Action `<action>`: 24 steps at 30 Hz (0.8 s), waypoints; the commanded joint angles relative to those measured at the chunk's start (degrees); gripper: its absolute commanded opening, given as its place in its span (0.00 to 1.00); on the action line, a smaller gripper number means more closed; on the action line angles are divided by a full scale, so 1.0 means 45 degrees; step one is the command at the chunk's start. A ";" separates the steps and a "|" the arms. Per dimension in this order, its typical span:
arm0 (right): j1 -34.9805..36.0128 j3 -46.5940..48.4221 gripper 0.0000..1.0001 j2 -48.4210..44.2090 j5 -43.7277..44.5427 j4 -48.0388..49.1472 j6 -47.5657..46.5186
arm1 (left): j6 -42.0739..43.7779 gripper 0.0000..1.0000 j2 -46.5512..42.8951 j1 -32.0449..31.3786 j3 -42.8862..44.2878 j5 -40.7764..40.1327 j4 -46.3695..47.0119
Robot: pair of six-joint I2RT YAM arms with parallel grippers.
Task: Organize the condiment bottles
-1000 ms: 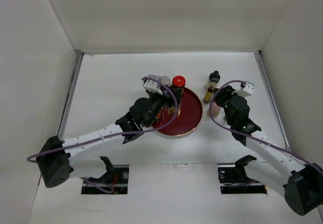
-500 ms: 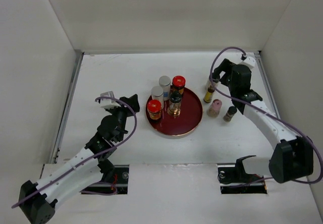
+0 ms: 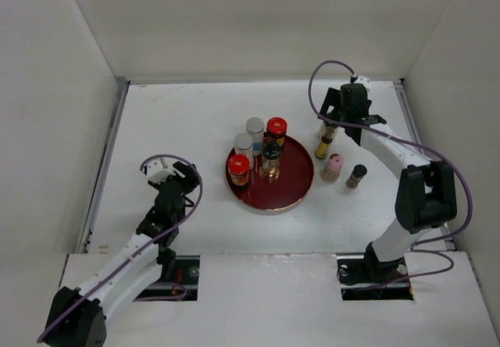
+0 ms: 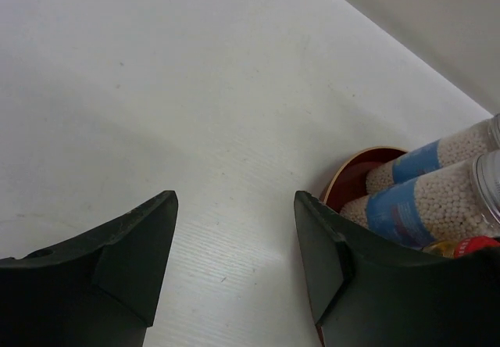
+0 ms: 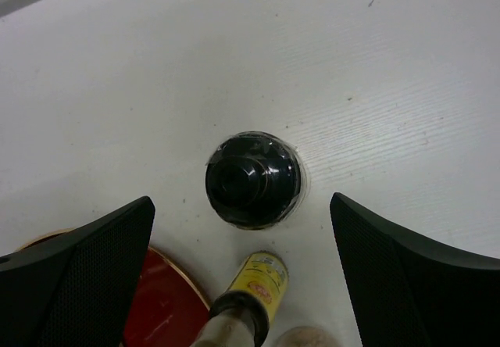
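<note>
The round dark red tray [image 3: 291, 191] holds several bottles: a red-capped jar [image 3: 238, 168], a dark-capped amber bottle [image 3: 270, 159], a taller red-capped bottle [image 3: 276, 127] and two silver-capped bottles [image 3: 255, 127]. Right of the tray stand a yellow-label bottle [image 3: 324, 145], a pink-capped jar [image 3: 333, 166] and a small dark-capped bottle [image 3: 356, 175]. My right gripper [image 3: 344, 118] is open, hanging directly above a black-capped bottle [image 5: 252, 179], with its jaws wide on either side and not touching. My left gripper [image 3: 182, 178] is open and empty, low over bare table left of the tray.
White walls enclose the table on the left, back and right. In the left wrist view the tray rim [image 4: 351, 171] and the silver-capped bottles of white granules [image 4: 437, 198] lie right of my fingers. The yellow-label bottle [image 5: 254, 292] stands just near of the black-capped bottle.
My left arm has pulled back from the tray to the near left, empty. My right arm has swung from beside the pink-capped jar to the far side, over the black-capped bottle.
</note>
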 commanded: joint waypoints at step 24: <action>-0.0003 0.1706 0.61 0.1812 0.0757 -0.0863 -0.0713 | -0.0242 0.61 0.1340 -0.0374 -0.0747 0.0602 0.3612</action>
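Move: The black-capped bottle stands just ahead of the right gripper, about 2 cm forward and in line with it, its middle some 10 cm below. The yellow-label bottle is roughly 4 cm back from the gripper and 1 cm left; the pink-lidded jar is about 11 cm back and 2 cm right, both lower still. From the left gripper, the black-capped bottle lies some 19 cm ahead, 43 cm to the right and 6 cm down. Lower the right gripper about 4 cm while easing it some 2 cm forward, so its open fingers come down either side of the black cap, tipping the fingers a few degrees further downward. Once down, stay at that height and close by about a third, bringing both fingertips against the cap's sides. ##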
